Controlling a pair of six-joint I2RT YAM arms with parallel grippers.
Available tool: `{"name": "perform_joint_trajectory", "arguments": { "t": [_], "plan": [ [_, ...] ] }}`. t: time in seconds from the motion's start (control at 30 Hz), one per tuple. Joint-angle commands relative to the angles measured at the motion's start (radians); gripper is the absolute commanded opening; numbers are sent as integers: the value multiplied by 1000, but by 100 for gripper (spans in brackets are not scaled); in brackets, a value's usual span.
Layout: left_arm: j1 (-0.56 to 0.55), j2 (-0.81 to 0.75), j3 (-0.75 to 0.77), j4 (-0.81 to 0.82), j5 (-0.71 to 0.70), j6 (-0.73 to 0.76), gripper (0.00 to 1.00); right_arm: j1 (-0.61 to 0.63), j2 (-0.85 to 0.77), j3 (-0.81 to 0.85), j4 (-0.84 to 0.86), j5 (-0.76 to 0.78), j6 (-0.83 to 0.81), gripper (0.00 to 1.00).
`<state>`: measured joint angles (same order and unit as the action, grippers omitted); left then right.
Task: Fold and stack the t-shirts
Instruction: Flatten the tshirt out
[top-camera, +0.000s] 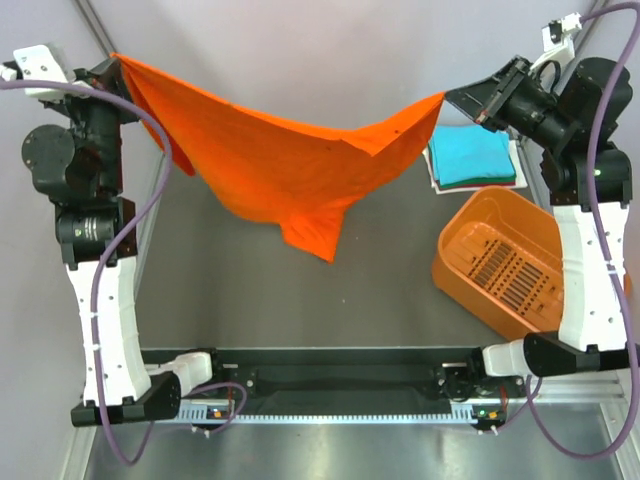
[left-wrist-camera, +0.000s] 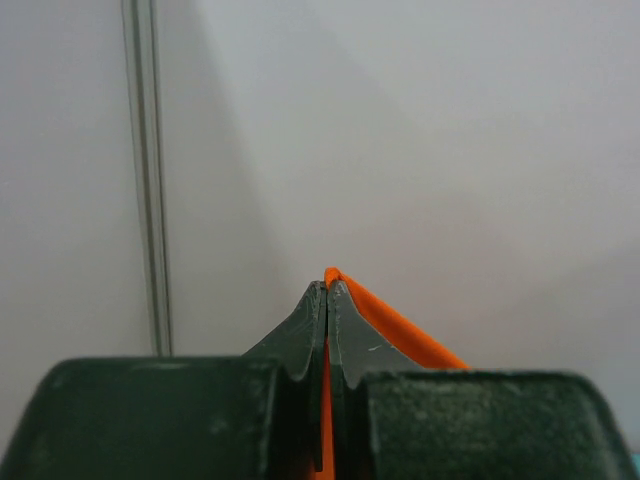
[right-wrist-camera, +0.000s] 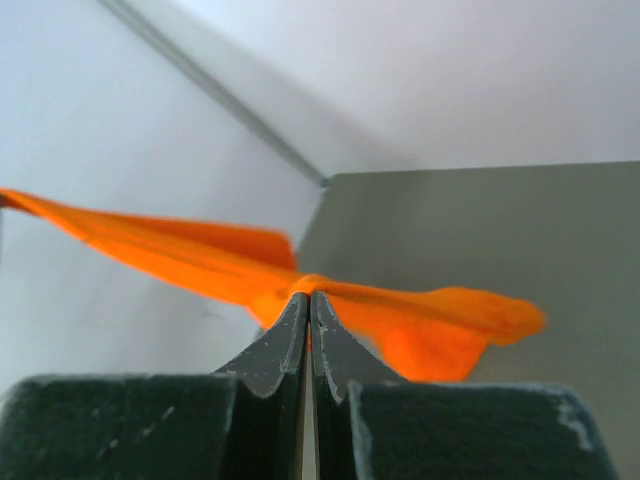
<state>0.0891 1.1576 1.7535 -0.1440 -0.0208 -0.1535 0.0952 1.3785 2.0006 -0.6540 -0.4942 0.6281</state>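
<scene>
A bright orange t-shirt (top-camera: 290, 160) hangs in the air, stretched between both arms and sagging in the middle above the table. My left gripper (top-camera: 116, 60) is shut on its left corner at the far left; the wrist view shows orange cloth (left-wrist-camera: 395, 325) pinched between the closed fingers (left-wrist-camera: 327, 285). My right gripper (top-camera: 448, 97) is shut on the right corner, with the orange t-shirt (right-wrist-camera: 200, 255) spreading out from the fingertips (right-wrist-camera: 308, 297). A folded turquoise t-shirt (top-camera: 472, 155) lies on a stack with white and dark ones at the far right.
An orange slotted plastic basket (top-camera: 500, 262) sits on the table at the right, beside the right arm. Grey walls stand close behind and to the left. A black rail runs along the near edge between the arm bases.
</scene>
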Motion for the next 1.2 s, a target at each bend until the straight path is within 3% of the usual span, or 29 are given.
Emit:
{"name": "perform_joint_trajectory", "arguments": {
  "t": [0.0, 0.13, 0.2, 0.23, 0.27, 0.37, 0.43, 0.53, 0.7, 0.83, 0.87, 1.03, 1.17],
  "plan": [
    [0, -88, 17, 80, 81, -69, 0, -31, -73, -49, 274, -225, 230, 0],
    [0, -122, 47, 70, 68, -100, 0, -34, 19, -92, 231, -173, 165, 0],
    [1, -101, 69, 52, 48, -67, 0, -35, 74, -71, 206, -256, 194, 0],
    [0, -90, 84, 5, 48, -48, 0, -19, 65, -72, 238, -227, 165, 0],
    [0, -82, 92, -11, 35, -25, 0, -8, 35, -75, 225, -48, 133, 0],
    [0, -99, 64, 11, 30, -17, 0, -72, 117, 38, 179, -232, 222, 0],
    [0, -96, 75, 6, -14, -5, 0, -71, 104, 102, 93, -100, 148, 0],
    [0, -76, 107, 7, -30, 8, 0, -158, 163, 89, 177, -220, 255, 0],
    [0, -44, 146, -26, -2, 6, 0, -140, 185, 17, 179, -426, 289, 0],
    [0, -73, 78, 21, 16, -24, 0, -146, 88, -143, 140, -353, 279, 0],
    [0, -82, 64, 33, 81, -35, 0, -146, 76, -152, 116, -313, 274, 0],
    [0, -105, 63, -17, 113, -73, 0, -153, -28, -37, -18, -150, 211, 0],
    [0, -137, 147, -115, 91, -75, 0, -153, -160, 15, -136, -29, 202, 0]
  ]
}}
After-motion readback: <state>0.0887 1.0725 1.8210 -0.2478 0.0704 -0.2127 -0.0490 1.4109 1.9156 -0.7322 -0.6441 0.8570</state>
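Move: Both hands already hold the orange t-shirt stretched between them, high over the table. The bare table middle lies about 5 cm ahead of the left hand, some 38 cm to its right and roughly 60 cm below; from the right hand it is about 3 cm ahead, 22 cm left and 51 cm below. The folded stack is some 26 cm ahead of the right hand and 18 cm right; the basket is about 5 cm back and 32 cm right, both nearly 50 cm below. Both hands keep their shut grip on the t-shirt's ends and shake it in the air over the table: the left swings back about 7 cm while rising 5, with the fingers tipping up, then eases forward and down by roughly half of that before drawing slightly back again. The right dips back and left a centimetre or so, pushes some 6 cm forward and then drops to about 8 cm below its start, the fingers tilting down some 20 degrees, before it comes back towards the base and up around 3 cm. ##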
